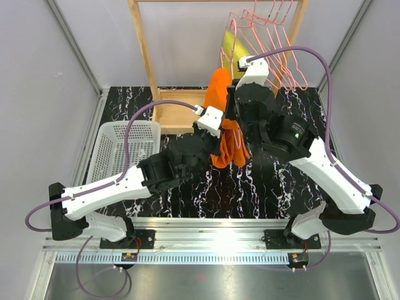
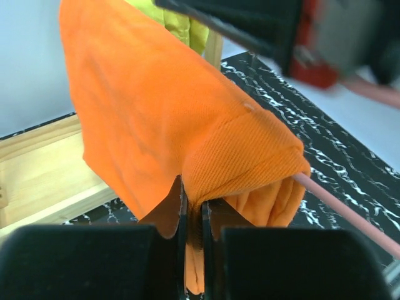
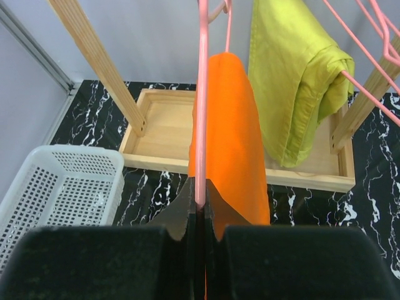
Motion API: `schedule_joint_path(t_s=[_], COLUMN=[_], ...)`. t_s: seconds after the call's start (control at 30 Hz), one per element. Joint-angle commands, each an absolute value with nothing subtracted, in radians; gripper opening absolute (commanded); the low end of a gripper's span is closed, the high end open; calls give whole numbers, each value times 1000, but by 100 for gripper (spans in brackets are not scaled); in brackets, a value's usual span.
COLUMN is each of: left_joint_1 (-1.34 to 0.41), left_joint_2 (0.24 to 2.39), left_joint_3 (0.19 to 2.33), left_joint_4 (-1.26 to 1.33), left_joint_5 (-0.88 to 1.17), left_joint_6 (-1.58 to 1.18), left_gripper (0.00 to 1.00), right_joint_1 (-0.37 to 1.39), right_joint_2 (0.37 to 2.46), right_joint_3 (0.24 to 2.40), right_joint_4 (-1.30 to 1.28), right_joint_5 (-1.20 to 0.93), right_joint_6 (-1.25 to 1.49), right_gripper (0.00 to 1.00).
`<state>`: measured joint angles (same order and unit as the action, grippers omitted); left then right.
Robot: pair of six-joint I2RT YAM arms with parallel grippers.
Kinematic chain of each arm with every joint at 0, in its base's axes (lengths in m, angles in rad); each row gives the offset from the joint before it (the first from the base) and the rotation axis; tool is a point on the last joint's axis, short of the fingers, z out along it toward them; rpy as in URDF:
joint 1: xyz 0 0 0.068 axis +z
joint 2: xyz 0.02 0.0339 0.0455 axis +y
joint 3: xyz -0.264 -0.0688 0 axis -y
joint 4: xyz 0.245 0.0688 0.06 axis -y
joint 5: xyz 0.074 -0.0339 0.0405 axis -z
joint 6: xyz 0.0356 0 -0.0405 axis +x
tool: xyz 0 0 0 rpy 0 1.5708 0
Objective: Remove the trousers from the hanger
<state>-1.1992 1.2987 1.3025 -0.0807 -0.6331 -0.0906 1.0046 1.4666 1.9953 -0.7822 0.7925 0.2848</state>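
The orange trousers (image 1: 218,89) hang folded over the bar of a pink wire hanger (image 3: 201,94) in front of the wooden rack. My left gripper (image 2: 195,215) is shut on a fold of the trousers' (image 2: 150,106) lower edge, and orange cloth shows between its fingers. The hanger's bar (image 2: 340,209) sticks out of the cloth to the right. My right gripper (image 3: 200,205) is shut on the hanger's wire, with the trousers (image 3: 230,137) hanging just behind it. From above, both grippers meet at the trousers, the left (image 1: 222,134) lower and the right (image 1: 234,100) higher.
A white basket (image 1: 122,150) stands on the marbled table to the left. The wooden rack (image 1: 142,44) has a tray-like base (image 3: 164,134). A yellow-green garment (image 3: 294,75) and several bare pink hangers (image 1: 269,31) hang on its rail.
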Motion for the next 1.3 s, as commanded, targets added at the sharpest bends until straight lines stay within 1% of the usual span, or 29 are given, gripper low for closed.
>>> schedule_joint_path(t_s=[0.0, 0.17, 0.27, 0.37, 0.47, 0.6, 0.73, 0.9, 1.03, 1.27], left_joint_1=[-1152, -1106, -1104, -1104, -1109, -1121, -1121, -1123, -1121, -1112], left_joint_2=[1290, 1263, 1235, 1235, 1229, 1178, 1129, 1050, 993, 928], left_joint_3=[1351, 1356, 1354, 1414, 1465, 1480, 1490, 1462, 1470, 1555], left_joint_4=[-8, -5, 61, 46, 20, 18, 3, -31, -41, -90], left_joint_5=[-670, -643, -629, -589, -551, -538, -574, -630, -681, -808], left_joint_6=[-112, -158, -143, -134, -130, -124, -103, -58, -11, 120], left_gripper=[0, 0, 0, 0, 0, 0, 0, 0, 0, 0], right_joint_1=[1017, 1017, 1016, 1015, 1014, 979, 942, 853, 830, 811], right_joint_2=[1368, 1306, 1266, 1252, 1259, 1293, 1279, 1295, 1298, 1264], right_joint_3=[1967, 1824, 1734, 1669, 1632, 1617, 1533, 1494, 1460, 1390], right_joint_4=[-654, -621, -586, -546, -508, -497, -414, -452, -472, -480], right_joint_5=[815, 845, 841, 836, 841, 822, 889, 816, 796, 790], right_joint_6=[310, 319, 328, 331, 327, 330, 301, 348, 359, 347], right_gripper=[0, 0, 0, 0, 0, 0, 0, 0, 0, 0])
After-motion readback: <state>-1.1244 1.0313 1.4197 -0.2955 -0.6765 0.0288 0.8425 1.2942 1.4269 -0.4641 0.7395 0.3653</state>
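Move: The orange trousers, folded over the bar of the pink hanger, are already pinched at their near edge by the left hand; the hanger bar they must leave is about 4 cm right of it and 3 cm ahead, about level. The basket is some 36 cm to its left, 10 cm farther out, far below. From the right hand, which holds the hanger's side wire, the trousers lie about 3 cm ahead and 10 cm down, the yellow trousers roughly 22 cm ahead, 4 cm right and a bit lower. The orange trousers stay pinched in the left fingers, which first nudge about 3 cm forward and a little left, then draw the cloth up and left, some 10 cm each way, easing back a few centimetres. Meanwhile the right hand keeps its grip on the hanger wire, sinking about 11 cm and shifting a little right and forward, away from the left hand. ##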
